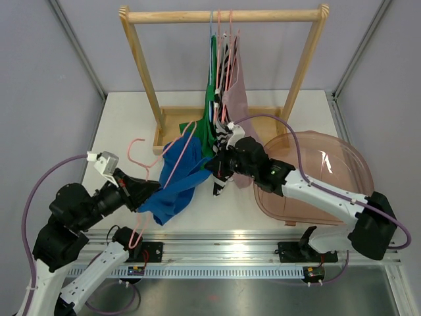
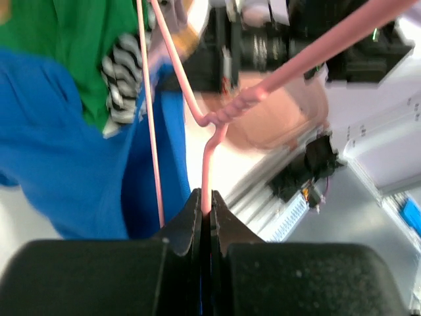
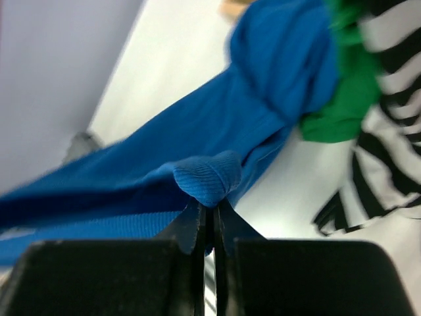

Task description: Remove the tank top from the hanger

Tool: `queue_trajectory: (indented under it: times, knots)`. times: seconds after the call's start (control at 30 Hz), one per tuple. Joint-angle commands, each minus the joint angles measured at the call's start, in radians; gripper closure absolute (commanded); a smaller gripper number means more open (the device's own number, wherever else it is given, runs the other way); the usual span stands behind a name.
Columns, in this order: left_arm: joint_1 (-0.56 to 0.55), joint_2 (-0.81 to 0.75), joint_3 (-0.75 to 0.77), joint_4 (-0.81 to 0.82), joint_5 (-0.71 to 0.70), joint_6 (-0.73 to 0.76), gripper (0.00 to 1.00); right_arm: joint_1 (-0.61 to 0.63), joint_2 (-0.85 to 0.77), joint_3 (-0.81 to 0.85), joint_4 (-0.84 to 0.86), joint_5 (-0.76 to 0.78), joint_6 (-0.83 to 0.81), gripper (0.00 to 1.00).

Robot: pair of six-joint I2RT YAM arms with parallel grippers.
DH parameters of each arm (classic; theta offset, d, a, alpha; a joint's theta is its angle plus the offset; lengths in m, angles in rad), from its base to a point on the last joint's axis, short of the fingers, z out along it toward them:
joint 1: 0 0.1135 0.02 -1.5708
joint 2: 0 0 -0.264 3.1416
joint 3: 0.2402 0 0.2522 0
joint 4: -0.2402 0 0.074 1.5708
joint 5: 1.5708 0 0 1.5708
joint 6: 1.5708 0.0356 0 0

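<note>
A blue tank top (image 1: 174,181) hangs on a pink wire hanger (image 1: 172,158) held low over the table, off the rack. My left gripper (image 1: 155,187) is shut on the hanger's wire (image 2: 207,172) below its twisted neck. The blue cloth (image 2: 59,151) drapes left of that wire. My right gripper (image 1: 214,166) is shut on a pinched fold of the blue tank top (image 3: 207,176), at the garment's right side. The fabric (image 3: 197,125) stretches from those jaws down and to the left.
A wooden rack (image 1: 223,14) at the back carries green (image 1: 212,105), striped (image 1: 225,135) and pink (image 1: 235,89) garments on hangers. A translucent pink tub (image 1: 329,174) sits at the right, partly under my right arm. Rails run along the near edge.
</note>
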State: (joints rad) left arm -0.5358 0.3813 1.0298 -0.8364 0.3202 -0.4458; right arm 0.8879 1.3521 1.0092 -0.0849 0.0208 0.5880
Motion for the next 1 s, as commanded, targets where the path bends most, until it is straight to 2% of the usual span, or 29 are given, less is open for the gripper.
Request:
queue_trajectory:
  times: [0.0,0.03,0.1,0.2,0.3,0.37,0.47,0.53,0.67,0.8,0.83,0.87,0.9,0.93,0.97]
  knots:
    - [-0.003,-0.009,0.004,0.363,-0.087,-0.019,1.0,-0.015,-0.134,-0.043,0.135,-0.284,-0.021,1.0]
    - [-0.003,-0.007,-0.013,0.425,-0.116,-0.021,1.0,-0.015,-0.177,-0.049,0.142,-0.38,-0.016,1.0]
    - [-0.003,-0.004,-0.077,0.617,-0.16,-0.024,1.0,-0.012,-0.223,-0.063,0.157,-0.458,-0.004,1.0]
    - [-0.003,0.043,-0.113,0.811,-0.211,0.013,1.0,-0.01,-0.304,-0.061,0.189,-0.577,0.056,1.0]
    - [-0.003,0.14,-0.047,0.894,-0.227,0.081,1.0,0.014,-0.347,0.0,0.192,-0.64,0.108,1.0]
    - [-0.003,0.186,-0.005,0.907,-0.294,0.091,1.0,0.038,-0.346,0.079,0.156,-0.645,0.096,1.0]
    - [-0.004,0.266,0.12,0.84,-0.415,0.081,1.0,0.057,-0.331,0.156,-0.007,-0.532,0.009,1.0]
    - [-0.003,0.339,0.223,0.706,-0.438,0.096,1.0,0.066,-0.315,0.16,-0.082,-0.464,-0.037,1.0]
    - [-0.003,0.407,0.291,0.533,-0.448,0.104,1.0,0.091,-0.276,0.08,-0.127,-0.336,-0.082,1.0]
    - [-0.003,0.413,0.283,0.383,-0.373,0.056,1.0,0.137,-0.209,-0.001,-0.135,-0.218,-0.079,1.0]
    - [-0.003,0.413,0.282,0.353,-0.365,0.049,1.0,0.154,-0.185,-0.018,-0.128,-0.202,-0.074,0.93]
    - [-0.003,0.419,0.283,0.326,-0.374,0.029,1.0,0.166,-0.173,-0.041,-0.124,-0.188,-0.071,0.81]
    - [-0.003,0.424,0.288,0.278,-0.382,0.021,1.0,0.171,-0.162,-0.049,-0.121,-0.174,-0.067,0.55]
    - [-0.003,0.432,0.295,0.258,-0.392,0.018,1.0,0.177,-0.153,-0.055,-0.121,-0.139,-0.056,0.4]
    - [-0.003,0.455,0.303,0.244,-0.397,0.018,1.0,0.18,-0.145,-0.063,-0.113,-0.128,-0.053,0.2]
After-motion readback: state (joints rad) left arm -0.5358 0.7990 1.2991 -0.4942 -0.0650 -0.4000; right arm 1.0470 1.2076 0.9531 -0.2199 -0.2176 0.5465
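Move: The blue tank top, still on the pink hanger in the left fingers, has its middle about 10 cm ahead, 6 to the right and 18 below the left hand. From the right hand, which pinches its strap, that's some 12 cm left, 3 back and 8 down. Bare table by the front edge lies about 8 cm back of the right hand, straight below; the zebra top hangs roughly 10 cm ahead and 3 right, level. The blue tank top is drawn off the pink hanger, both hands keeping their grips: the right pulls its strap up nearly 20 cm and back towards the robot about 14, turning counter-clockwise, while the left lifts the hanger up and forward towards the rack, tipping up. Then both sink, the right all the way back to its starting height, where its fingers open. ##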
